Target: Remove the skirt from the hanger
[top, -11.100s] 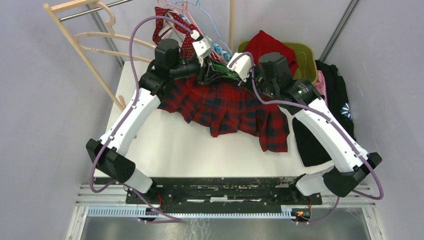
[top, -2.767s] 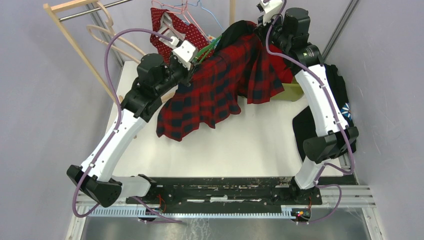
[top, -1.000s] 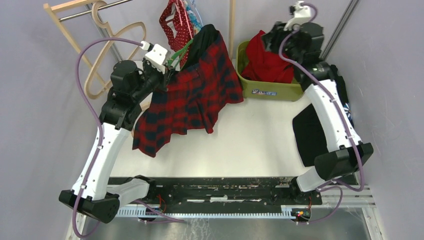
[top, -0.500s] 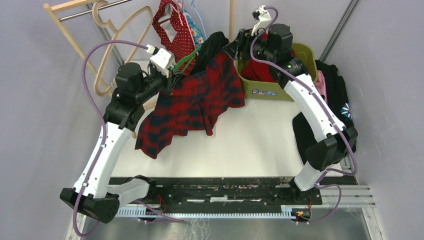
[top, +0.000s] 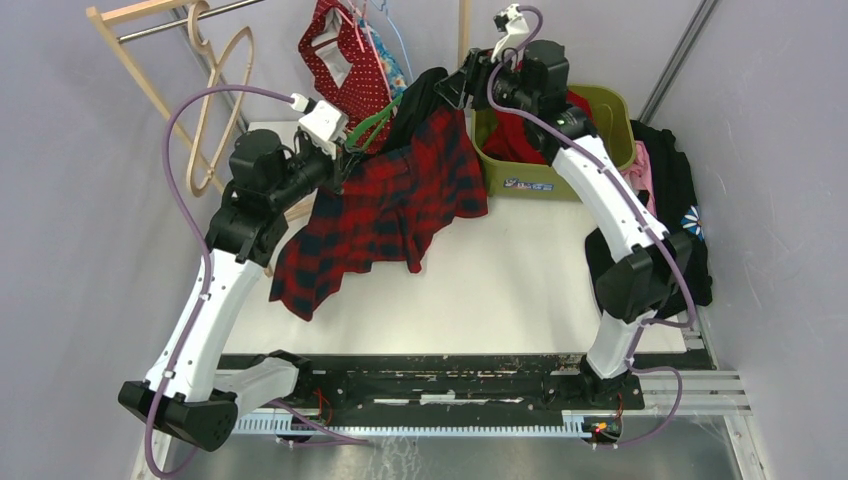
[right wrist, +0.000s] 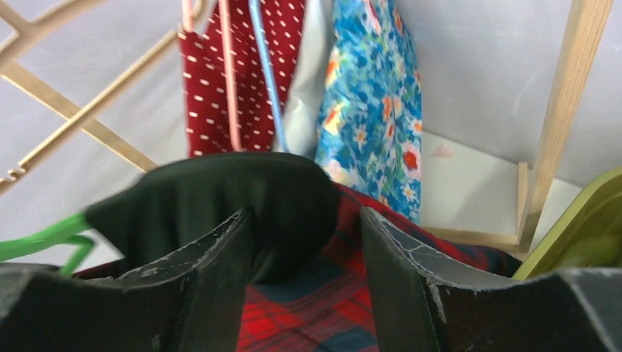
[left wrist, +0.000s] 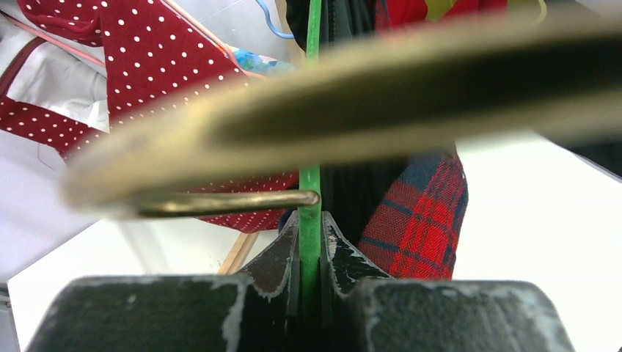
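Observation:
A red and dark plaid skirt (top: 390,205) with a black waistband (top: 418,92) hangs on a green hanger (top: 372,122), held up over the table's far left. My left gripper (top: 345,148) is shut on the green hanger (left wrist: 311,183), with the plaid cloth (left wrist: 422,216) just beyond it. My right gripper (top: 462,88) is open, its jaws on either side of the black waistband (right wrist: 242,202) at the skirt's top, with plaid (right wrist: 315,308) between and below them.
A wooden rack (top: 150,85) at the far left carries a wooden hanger (top: 215,100) and a red dotted garment (top: 345,55) beside a blue floral one (right wrist: 374,110). A green bin (top: 560,150) with red cloth stands far right. Dark clothes (top: 650,240) lie at the right edge.
My right gripper has swung from over the green bin leftward to the skirt's waistband. The left gripper, hanger and skirt have shifted slightly right. The wooden hanger on the rack has swung.

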Controlling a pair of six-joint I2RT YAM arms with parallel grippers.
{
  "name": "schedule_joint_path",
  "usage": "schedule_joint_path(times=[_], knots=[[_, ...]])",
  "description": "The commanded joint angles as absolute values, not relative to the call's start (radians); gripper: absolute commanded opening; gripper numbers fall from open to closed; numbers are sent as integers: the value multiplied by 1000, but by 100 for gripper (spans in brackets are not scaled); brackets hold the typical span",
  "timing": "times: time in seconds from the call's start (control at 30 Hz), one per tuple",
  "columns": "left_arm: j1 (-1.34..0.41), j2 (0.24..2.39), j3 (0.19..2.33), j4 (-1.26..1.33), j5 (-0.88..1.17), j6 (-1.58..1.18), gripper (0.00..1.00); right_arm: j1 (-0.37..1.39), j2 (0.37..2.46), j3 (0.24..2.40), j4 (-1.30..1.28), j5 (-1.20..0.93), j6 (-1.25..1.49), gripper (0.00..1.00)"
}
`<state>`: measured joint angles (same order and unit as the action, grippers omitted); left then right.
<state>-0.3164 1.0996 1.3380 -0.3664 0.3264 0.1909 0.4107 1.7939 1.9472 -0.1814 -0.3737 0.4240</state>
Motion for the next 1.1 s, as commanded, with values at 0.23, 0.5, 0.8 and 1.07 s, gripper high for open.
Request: schedule_joint_path(times=[0.23,0.5,0.8,1.07], knots=[[-321,1044,1368,-260,324,170,3,415,1831,1980,-134,-400,471,47],[-321,1033,1352,-264,312,177,3,404,1827,1984,-165,-353,497,1],[-321,1020,1328,-273,301,188,3,276,1845,2232,-330,-92,293,1],[-320,1013,1342,-296,274,202,3,158,1827,2224,-356,22,144,1]])
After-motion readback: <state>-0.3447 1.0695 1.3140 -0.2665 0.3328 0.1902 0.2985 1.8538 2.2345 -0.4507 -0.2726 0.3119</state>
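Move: The skirt's far waist edge, black lining uppermost, lies just off the right fingertips: about 2 cm ahead, 1 cm left and 3 cm below. From that hand, the green hanger's far arm is some 8 cm left, level ahead and 2 cm lower; the polka-dot skirt is 16 cm left and 4 cm ahead, the bin 18 cm right, 3 cm back and 32 cm below. From the left hand, which still grips the hanger, the waist edge is about 13 cm ahead and 15 cm right, about level. The skirt's waist edge is pinched by the right fingers, which sink about 3 cm onto the cloth and close from half open to shut. Keeping hold, the right hand then draws it some 8 cm right, rising about 6 cm and edging forward, turning clockwise. The left hand keeps its grip on the hanger, mostly still, then lifts about 2 cm late in the pull. ##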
